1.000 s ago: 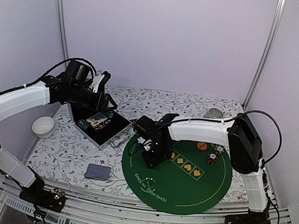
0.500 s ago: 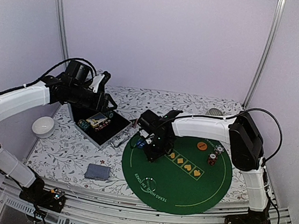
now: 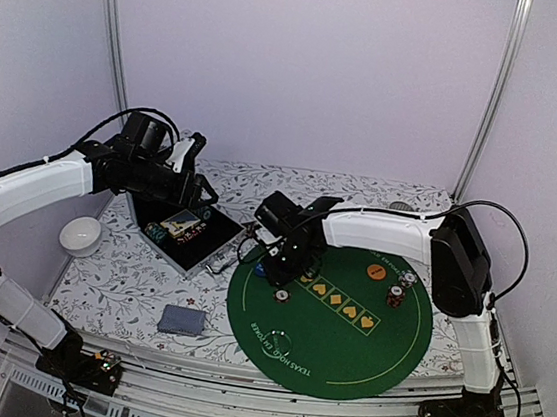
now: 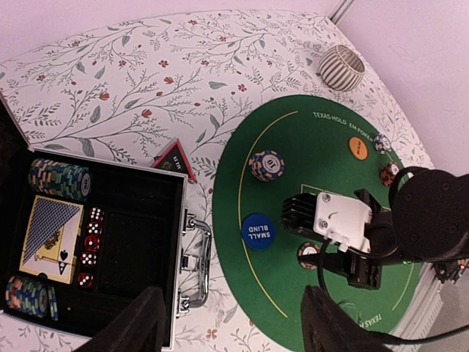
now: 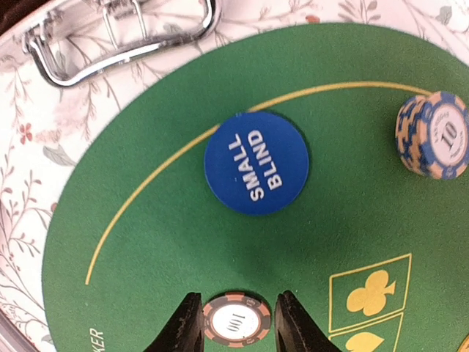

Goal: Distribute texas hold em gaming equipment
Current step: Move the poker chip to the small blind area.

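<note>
My right gripper is low over the green mat and open. Its fingers stand on either side of a brown-and-salmon chip stack marked 100, with a sliver of mat showing on the right. Just beyond lie the blue small-blind disc and a blue-and-cream chip stack. My left gripper hovers open and empty over the black-lined case. The case holds cards, dice and two chip stacks. A grey-blue deck lies near the front.
An orange disc and two chip stacks sit on the mat's right side. The black red-edged triangle lies between case and mat. A white bowl is at the left and a ribbed cup at the back right.
My right gripper has shifted back and to the left across the mat, and the 100 chip stack now shows at its tips. The left arm has not moved.
</note>
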{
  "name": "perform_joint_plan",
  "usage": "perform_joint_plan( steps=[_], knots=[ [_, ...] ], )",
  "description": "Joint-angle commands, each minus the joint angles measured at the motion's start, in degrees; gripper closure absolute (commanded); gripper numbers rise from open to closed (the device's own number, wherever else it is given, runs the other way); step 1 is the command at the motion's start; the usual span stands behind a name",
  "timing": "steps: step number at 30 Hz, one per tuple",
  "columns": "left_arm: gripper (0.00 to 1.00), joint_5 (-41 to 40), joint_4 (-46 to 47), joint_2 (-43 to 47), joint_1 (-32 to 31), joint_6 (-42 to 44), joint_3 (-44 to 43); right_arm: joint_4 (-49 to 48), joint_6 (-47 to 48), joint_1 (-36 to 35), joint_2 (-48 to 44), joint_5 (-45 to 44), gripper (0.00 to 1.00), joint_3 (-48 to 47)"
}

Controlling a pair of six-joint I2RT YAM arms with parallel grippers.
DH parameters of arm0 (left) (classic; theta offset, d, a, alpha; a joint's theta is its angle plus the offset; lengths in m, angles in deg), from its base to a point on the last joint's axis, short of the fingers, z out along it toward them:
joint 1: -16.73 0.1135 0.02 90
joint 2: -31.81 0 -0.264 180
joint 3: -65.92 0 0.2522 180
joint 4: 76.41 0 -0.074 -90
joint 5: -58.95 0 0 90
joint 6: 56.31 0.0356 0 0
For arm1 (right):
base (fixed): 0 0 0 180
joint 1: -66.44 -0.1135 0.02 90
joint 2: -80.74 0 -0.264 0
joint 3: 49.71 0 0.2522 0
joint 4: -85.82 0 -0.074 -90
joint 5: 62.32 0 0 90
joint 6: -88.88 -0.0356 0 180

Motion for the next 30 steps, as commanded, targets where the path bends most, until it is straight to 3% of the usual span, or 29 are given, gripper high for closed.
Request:
perform_joint_plan(
  steps=[1,6,12,30],
  knots=[
    [0.34,0.1,0.6,0.8,0.8,0.7,0.7,1.6,-0.4,0.1,-5.2,2.8,0.64,5.8],
    [0.34,0.2,0.6,0.7,0.8,0.7,0.7,1.9,-1.7,0.0,-6.5,7.1,0.75,11.9],
    [0.35,0.1,0.6,0.7,0.9,0.6,0.7,2.3,-1.9,0.0,-4.2,8.7,0.89,12.6],
    [0.34,-0.1,0.6,1.1,0.9,0.8,0.7,-2.2,-0.8,2.3,5.0,5.2,0.93,-1.8]
  ],
)
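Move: The poker chip lies about 3 cm back and 3 cm to the right of the right hand, 3 cm below it. The small blind disc is roughly 4 cm ahead and 3 cm left of that hand. The white chip stack stands about 9 cm ahead and 3 cm right, and the club square lies some 3 cm ahead and 8 cm right. From the left hand the chip is some 7 cm back, 20 cm right and 20 cm below. Right hand dips about 6 cm back-right behind the chip, closing, then pushes the chip forward-left with its fingertips. ##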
